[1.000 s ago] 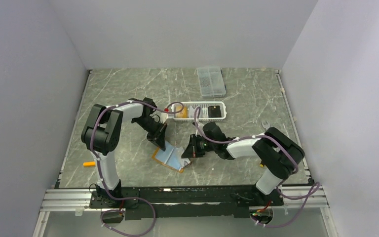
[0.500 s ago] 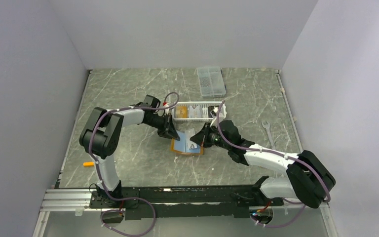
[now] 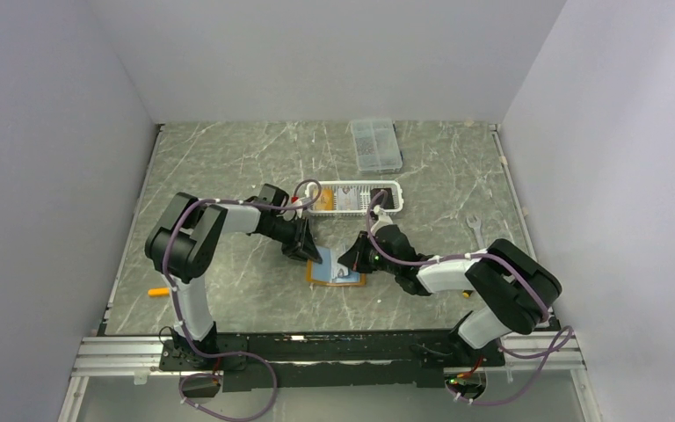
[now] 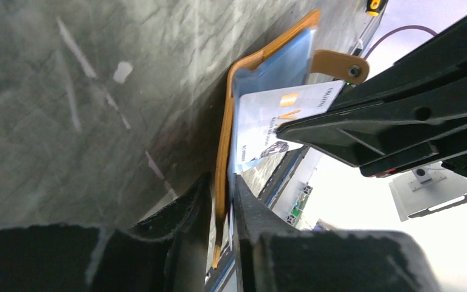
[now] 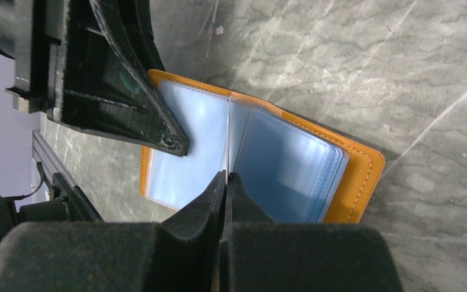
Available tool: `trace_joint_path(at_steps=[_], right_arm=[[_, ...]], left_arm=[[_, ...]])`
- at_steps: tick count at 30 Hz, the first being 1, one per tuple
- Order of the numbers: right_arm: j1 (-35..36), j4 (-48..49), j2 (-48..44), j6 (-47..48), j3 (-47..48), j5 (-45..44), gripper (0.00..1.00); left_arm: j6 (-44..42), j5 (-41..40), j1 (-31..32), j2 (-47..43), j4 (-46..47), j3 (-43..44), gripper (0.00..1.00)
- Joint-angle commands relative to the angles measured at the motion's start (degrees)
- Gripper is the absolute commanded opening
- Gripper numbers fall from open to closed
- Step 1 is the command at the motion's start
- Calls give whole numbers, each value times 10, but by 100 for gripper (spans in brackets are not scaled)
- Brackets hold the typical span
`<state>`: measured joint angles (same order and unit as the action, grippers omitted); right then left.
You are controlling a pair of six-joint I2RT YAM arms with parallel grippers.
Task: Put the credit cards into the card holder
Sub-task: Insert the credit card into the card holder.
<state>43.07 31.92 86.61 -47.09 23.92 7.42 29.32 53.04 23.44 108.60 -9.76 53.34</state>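
The orange card holder [image 3: 331, 278] lies open on the table, its pale blue sleeves [image 5: 280, 164] facing up. My left gripper [image 4: 222, 179] straddles the edge of its orange cover [image 4: 224, 140], the jaws a little apart with a thin gap beside the cover. My right gripper [image 5: 225, 174] is shut on a pale credit card [image 4: 273, 115] that stands edge-on [image 5: 227, 137] over the holder's middle fold. In the top view the two grippers [image 3: 312, 251] [image 3: 352, 259] meet over the holder. A black card [image 3: 385, 199] lies in the white basket.
A white slotted basket [image 3: 338, 209] stands just behind the holder. A clear compartment box [image 3: 375, 145] sits farther back. A wrench [image 3: 475, 230] lies to the right and a small orange object [image 3: 158, 291] at the near left.
Both grippers and the card holder moved right and away from the near edge a second ago, then came back toward it a little. The left jaws have parted slightly.
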Motion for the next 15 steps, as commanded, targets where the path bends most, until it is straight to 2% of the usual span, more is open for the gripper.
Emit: trace_joint_path(at_steps=[1,7,8,9,10,15], right_arm=[[2,45,13,-3,-12,-28,0],[2,43,29,-3,-16,-21,0],[2,50,31,-5,-21,-19,0],[2,54,34,-7,-24,-18,0],[2,56,37,-7,-25,-14,0],[1,44,34,-1,-23,-9,0]], left_arm=[[-82,-31,1,-24,-60,6,28],[-201,-86,1,-36,-165,31,35],[-214,-91,0,-39,-178,34,44],[-228,-94,0,-44,-191,37,88],[-241,-97,-1,-48,-206,41,98],[-335,-105,-1,-94,-269,62,99]])
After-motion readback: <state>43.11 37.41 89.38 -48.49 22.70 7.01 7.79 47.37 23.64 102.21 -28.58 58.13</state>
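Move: The left fingers sit around the raised left edge of the open card holder, whose middle lies about 4 cm to this hand's right, 2 cm back and 2 cm lower. From the right hand, holding the credit card, the holder's middle is some 3 cm left, about level fore and aft, and 3 cm down. The white basket lies about 16 cm ahead and 9 cm right of the left hand. The left fingers let go of the card holder's left edge, spreading from nearly shut to wide open as the hand backs off to the left about 2.5 cm and slightly back; it first sinks a centimetre, then lifts by about 3, the wrist turning some 15 degrees, partly clockwise. The right hand all but stays in place, still pinching the credit card upright over the holder. ##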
